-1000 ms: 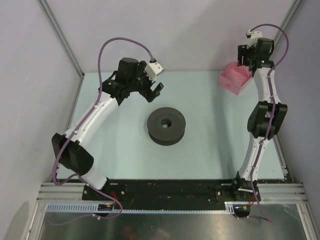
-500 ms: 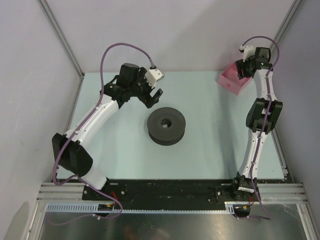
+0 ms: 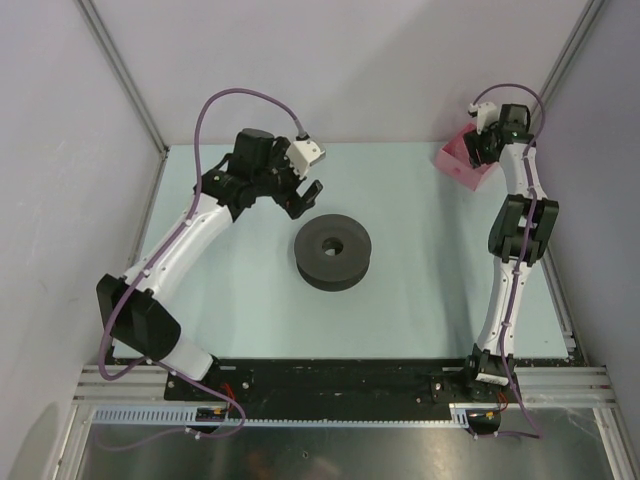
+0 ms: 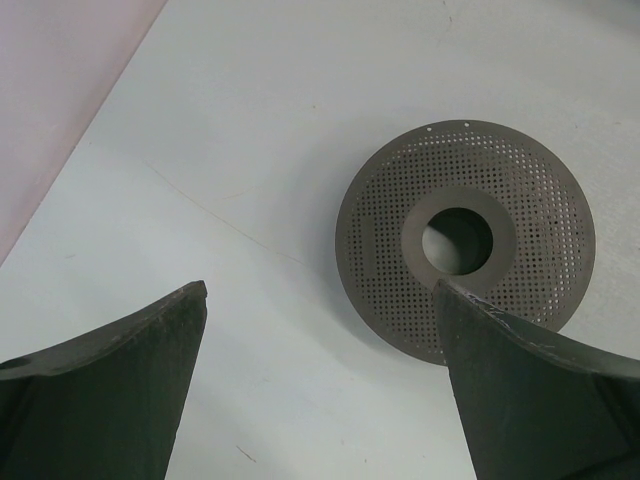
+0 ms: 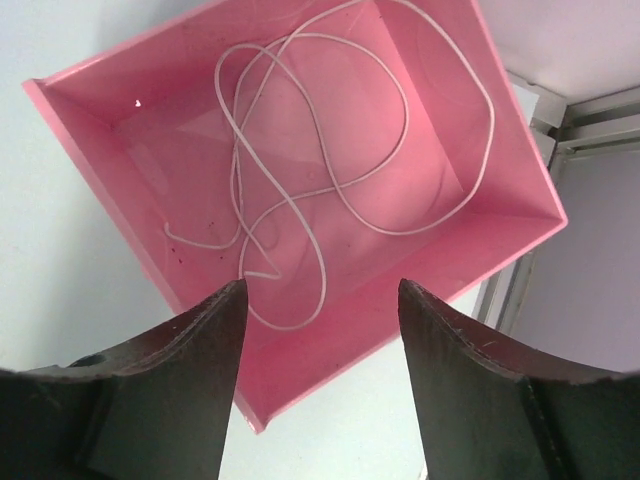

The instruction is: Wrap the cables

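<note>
A thin white cable (image 5: 318, 180) lies in loose loops inside a pink tray (image 5: 160, 150) at the table's far right (image 3: 455, 163). My right gripper (image 5: 322, 286) hovers open over the tray's near rim, empty; in the top view it is above the tray (image 3: 478, 150). A dark grey spool (image 3: 333, 251) lies flat mid-table; its perforated flange (image 4: 462, 240) shows in the left wrist view. My left gripper (image 4: 322, 288) is open and empty, above the table just left of and behind the spool (image 3: 304, 195).
Grey walls and metal frame posts (image 3: 120, 70) close in the back and sides. A metal rail (image 5: 590, 110) runs just past the tray's far right corner. Purple cables (image 3: 240, 100) loop along both arms.
My left gripper has moved down and toward the spool. My right gripper has swung left and lower over the pink tray.
</note>
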Tool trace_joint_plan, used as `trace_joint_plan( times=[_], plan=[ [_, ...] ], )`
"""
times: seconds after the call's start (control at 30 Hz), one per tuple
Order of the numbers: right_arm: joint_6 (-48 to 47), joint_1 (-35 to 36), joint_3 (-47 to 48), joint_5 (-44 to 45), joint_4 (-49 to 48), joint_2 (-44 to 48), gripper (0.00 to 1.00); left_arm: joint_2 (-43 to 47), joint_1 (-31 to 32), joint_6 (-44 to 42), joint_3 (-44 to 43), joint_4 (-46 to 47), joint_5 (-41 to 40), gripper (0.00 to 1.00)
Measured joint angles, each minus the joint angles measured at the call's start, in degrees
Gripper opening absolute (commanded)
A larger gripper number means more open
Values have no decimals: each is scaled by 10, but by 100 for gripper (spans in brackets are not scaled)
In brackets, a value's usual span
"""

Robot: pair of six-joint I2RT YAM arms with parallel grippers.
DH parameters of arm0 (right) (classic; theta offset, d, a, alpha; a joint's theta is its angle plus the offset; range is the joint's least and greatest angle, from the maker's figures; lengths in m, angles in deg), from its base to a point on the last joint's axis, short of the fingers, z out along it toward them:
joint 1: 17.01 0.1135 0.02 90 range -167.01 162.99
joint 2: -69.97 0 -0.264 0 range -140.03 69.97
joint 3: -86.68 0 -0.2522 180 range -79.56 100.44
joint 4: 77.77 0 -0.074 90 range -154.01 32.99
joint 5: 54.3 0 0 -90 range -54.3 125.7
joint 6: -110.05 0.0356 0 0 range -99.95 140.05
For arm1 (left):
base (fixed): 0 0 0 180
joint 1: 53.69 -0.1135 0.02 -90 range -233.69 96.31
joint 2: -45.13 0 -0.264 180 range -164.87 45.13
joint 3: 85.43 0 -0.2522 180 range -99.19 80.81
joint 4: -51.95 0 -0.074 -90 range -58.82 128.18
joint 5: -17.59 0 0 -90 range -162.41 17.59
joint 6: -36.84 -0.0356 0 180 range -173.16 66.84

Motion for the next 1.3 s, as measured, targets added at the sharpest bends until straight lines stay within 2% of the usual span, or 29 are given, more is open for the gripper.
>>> trace_joint_plan(
  times=[0.2,0.27,0.33,0.5,0.57,0.8,1.0,1.3],
  plan=[
    [-10,1,-3,19,-26,-25,62,0,0,0,8,-3,-2,99],
    [-15,1,-5,22,-34,-29,56,2,0,-1,10,-5,-5,99],
    [-19,1,-10,26,-46,-32,46,4,0,-1,12,-6,-6,99],
    [-28,1,-49,28,-97,-32,7,8,0,-1,16,-8,-11,99],
    [-35,3,-74,30,-127,-32,2,9,0,-1,16,-10,-11,100],
    [-16,6,-126,36,-204,5,0,10,0,2,17,-11,-14,99],
    [44,-8,-157,36,-294,101,0,-1,-11,30,10,-14,-12,99],
    [184,-21,-148,5,-401,268,0,-46,-89,111,-39,-16,30,99]
  ],
)
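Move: The white cable lies loosely coiled in the pink box, its middle about 3 cm ahead of the right hand and 7 cm below. The box's own middle is some 4 cm ahead, 1 cm left and 7 cm below; the table's right rail runs about 11 cm to the hand's right, 3 cm ahead, 10 cm below. From the left hand, the cable lies roughly 28 cm ahead, 46 cm right and 22 cm below. The right hand sinks about 5 cm into the pink box, easing a couple of centimetres forward, and its part-open fingers shut fully to pinch the cable. Keeping that pinch, it then climbs fast, some 35 cm straight up out of the box, drawing back about 4 cm near the top while the fingers tip up nearly 50 degrees; late on, the empty, open left hand drifts about 5 cm forward and left. ##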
